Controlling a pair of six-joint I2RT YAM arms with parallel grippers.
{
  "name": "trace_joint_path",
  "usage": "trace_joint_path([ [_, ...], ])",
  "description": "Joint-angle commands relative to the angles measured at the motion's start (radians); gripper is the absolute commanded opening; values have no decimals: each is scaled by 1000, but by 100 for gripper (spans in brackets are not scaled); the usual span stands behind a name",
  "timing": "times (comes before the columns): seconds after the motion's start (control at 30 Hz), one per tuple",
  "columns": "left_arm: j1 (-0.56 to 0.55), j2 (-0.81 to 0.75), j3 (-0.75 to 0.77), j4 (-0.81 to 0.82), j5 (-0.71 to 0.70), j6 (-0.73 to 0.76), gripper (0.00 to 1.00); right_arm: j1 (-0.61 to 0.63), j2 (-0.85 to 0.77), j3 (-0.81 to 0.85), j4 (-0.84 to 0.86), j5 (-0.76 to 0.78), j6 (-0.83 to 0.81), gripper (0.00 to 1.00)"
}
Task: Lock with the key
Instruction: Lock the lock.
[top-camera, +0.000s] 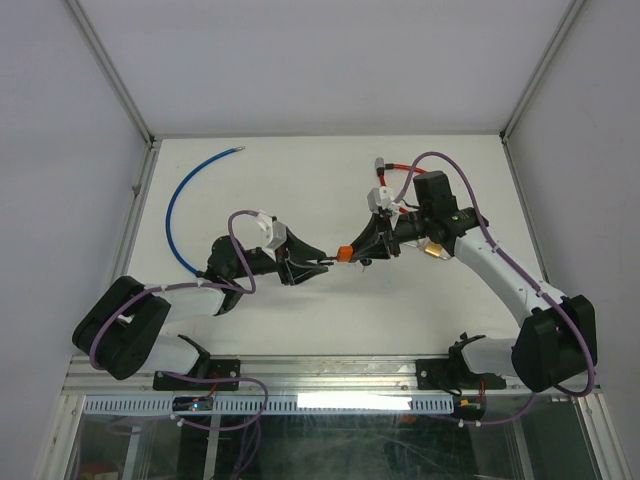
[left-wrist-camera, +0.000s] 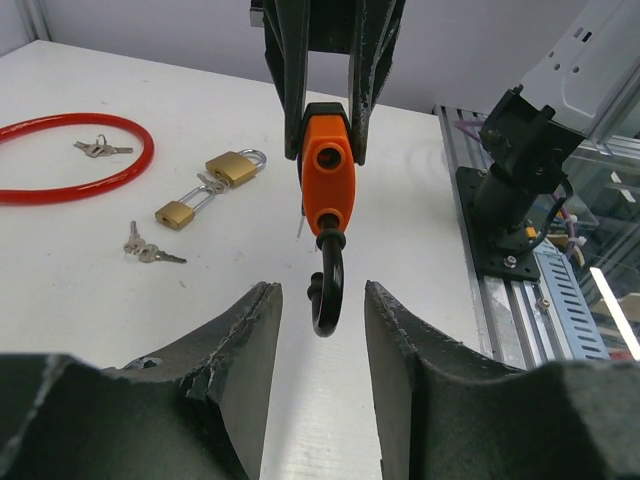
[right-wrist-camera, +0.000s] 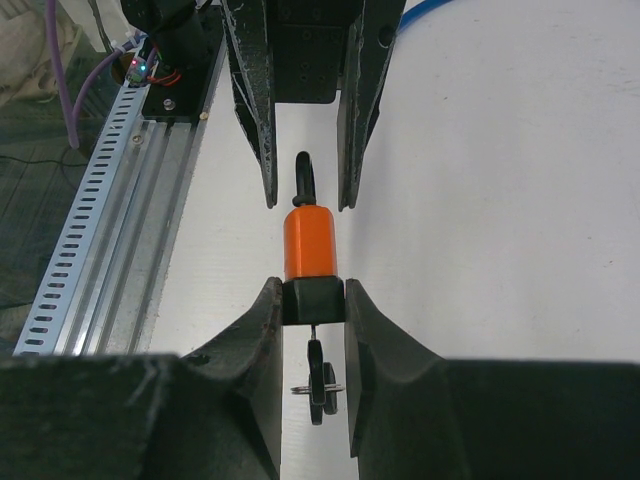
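An orange padlock (right-wrist-camera: 311, 243) with a black base (right-wrist-camera: 313, 300) is held off the table, my right gripper (right-wrist-camera: 312, 292) shut on that base. A key (right-wrist-camera: 317, 385) on a small ring sticks out of the base between the right fingers. The lock's black shackle (left-wrist-camera: 328, 290) points at my left gripper (left-wrist-camera: 320, 292). The left jaws stand open on either side of the shackle, with a gap on each side. From above, the two grippers face each other at mid-table with the padlock (top-camera: 345, 253) between them.
A red cable loop (left-wrist-camera: 70, 160), two brass padlocks (left-wrist-camera: 235, 165) (left-wrist-camera: 180, 210) and loose keys (left-wrist-camera: 150, 250) lie on the table behind the right gripper. A blue cable (top-camera: 185, 205) curves at the back left. The right arm's base mount (left-wrist-camera: 515, 190) stands at the table's near edge.
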Motion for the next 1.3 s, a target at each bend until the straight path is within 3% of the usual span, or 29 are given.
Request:
trace_joint_path([
  [0.0, -6, -10, 34, 46, 29, 23, 40, -4, 0, 18, 27, -61, -18, 0],
  [0.3, -6, -1, 44, 47, 41, 6, 33, -4, 3, 15, 27, -61, -20, 0],
  [0.6, -6, 19, 68, 14, 79, 9, 0, -3, 4, 14, 27, -62, -20, 0],
  [0.73, -6, 14, 69, -3, 84, 1, 0, -4, 10, 16, 33, -51, -4, 0],
  [0.83, -5, 0, 71, -43, 58, -12, 0, -13, 10, 27, 22, -35, 13, 36],
  [0.93, -6, -17, 54, -49, 32, -49, 0, -47, -10, 55, 0, -25, 28, 57],
  [1.1, -5, -41, 24, -15, 18, -151, 0, -122, -89, 57, -14, -26, 17, 72],
  [1.27, -5, -36, -3, 92, 13, -304, 0, -133, -172, -67, -18, -152, -215, 95],
])
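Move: The orange lock, held by its body in the right fingers, lies about 4 cm right of the left hand point and 1 cm ahead, level; its black shackle already reaches back between the open left fingers. From the right hand, the lock's middle is 1 cm to the left. The loose keys lie on the table some 10 cm ahead of the right hand and 5 cm right, the small padlock about 9 cm ahead and 10 cm right, both roughly 18 cm lower. Shut the left fingers on the black shackle, keeping that gripper almost in place. Once they pinch it, open the right fingers wide to let go of the lock body and draw the right hand away, about 3 cm to its right, rising 2.5 cm and going 2 cm forward. Meanwhile ease the left hand about 1 cm back and down, rolling it some 10 degrees. ##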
